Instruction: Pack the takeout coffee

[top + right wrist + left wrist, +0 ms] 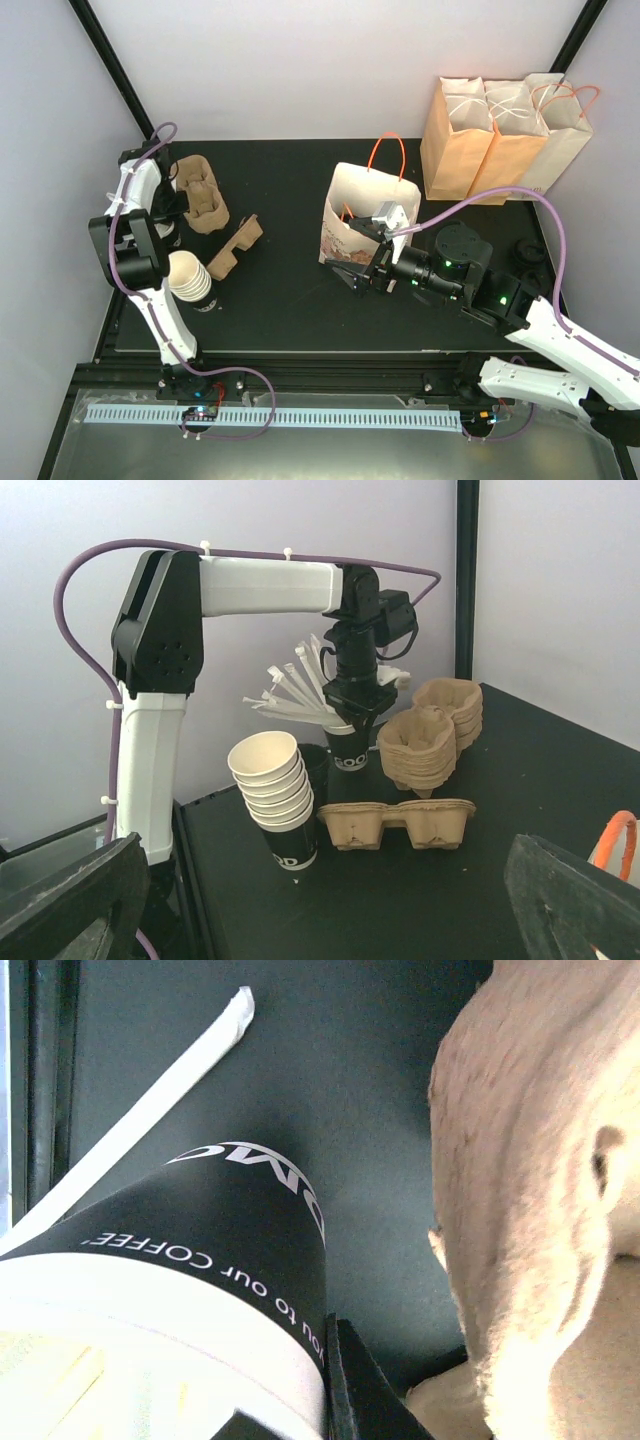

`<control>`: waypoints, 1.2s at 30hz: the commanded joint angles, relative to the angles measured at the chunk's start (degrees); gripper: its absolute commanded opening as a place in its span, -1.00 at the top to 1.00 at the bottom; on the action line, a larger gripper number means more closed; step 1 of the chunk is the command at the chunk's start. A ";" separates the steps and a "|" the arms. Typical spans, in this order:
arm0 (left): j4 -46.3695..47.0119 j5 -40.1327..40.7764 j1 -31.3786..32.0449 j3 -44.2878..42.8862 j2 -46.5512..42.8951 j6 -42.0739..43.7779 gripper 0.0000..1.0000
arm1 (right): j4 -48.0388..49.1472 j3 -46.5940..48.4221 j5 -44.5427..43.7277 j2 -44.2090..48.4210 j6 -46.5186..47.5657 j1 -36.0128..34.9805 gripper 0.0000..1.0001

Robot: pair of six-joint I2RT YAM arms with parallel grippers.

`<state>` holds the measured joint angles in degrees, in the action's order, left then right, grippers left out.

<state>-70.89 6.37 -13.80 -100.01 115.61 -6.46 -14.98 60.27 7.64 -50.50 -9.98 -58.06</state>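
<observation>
No lidded cup shows plainly, so the takeout coffee is hidden or too small to tell. My left gripper (357, 715) is shut on the rim of an open black paper cup (350, 756) printed "to our COFFEE", which stands between the stack of cups and the pulp carriers. White stirrers (290, 690) fan out from the cup's top. In the left wrist view the cup (220, 1250) fills the lower left, with one black finger (352, 1385) pressed against its wall. My right gripper (355, 268) stands wide open beside the white bag (365, 215), with nothing between its fingers.
A stack of white-lined paper cups (188, 273) leans by the left arm, with a dark cup-like shape (318, 768) behind it. Pulp carriers are stacked (203, 195), and one lies loose (237, 245). Paper bags (500, 140) stand at the back right. Black lids (530, 262) lie at the right edge.
</observation>
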 commanded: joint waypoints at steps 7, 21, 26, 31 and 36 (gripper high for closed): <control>5.05 -0.26 -0.27 -0.61 -0.37 -2.86 0.95 | 1.45 -0.48 -0.60 0.27 -0.39 -0.03 -1.00; 2.31 -0.99 -0.12 -14.30 3.68 -2.40 0.94 | 0.94 -0.10 -1.41 -0.90 -0.32 -0.03 -1.00; 0.28 2.03 -0.51 -19.56 9.26 -0.91 0.94 | 0.23 0.02 -2.33 -0.87 0.32 -0.03 -1.00; 1.47 1.67 -0.84 -21.85 14.74 -0.19 0.94 | -0.30 0.28 -3.06 -1.18 0.37 -0.03 -1.00; 0.46 0.83 -0.86 -23.22 19.12 0.04 0.94 | -0.05 0.53 -3.21 -1.56 -0.08 -0.03 -1.00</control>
<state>-68.03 7.64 -14.11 -121.21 131.76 -7.38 -15.68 60.27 5.74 -51.81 -9.98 -58.06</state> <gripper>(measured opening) 0.032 0.999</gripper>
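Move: The straw cup hangs pinched at the left hand, its middle about 4 cm left of the fingers and 4 below. Its spot by the table's far-left corner is some 9 cm ahead, 6 left and 9 below. The carrier stack stands about 8 cm right and 4 ahead; the black cup is 9 back, straight behind; the paper-cup stack 18 back and 5 right. From the right hand that spot is roughly 31 cm ahead, 48 left and 38 below. The straw cup, still pinched by its rim wall, is carried by the left hand some 9 cm forward and slightly left along the left flank of the carrier stack: slowly at first, then up in an arc of about 5 cm and down again towards the table in the far-left corner. The wrist tips the fingertips forward on the rise and partly back on the descent; the grip stays shut. ##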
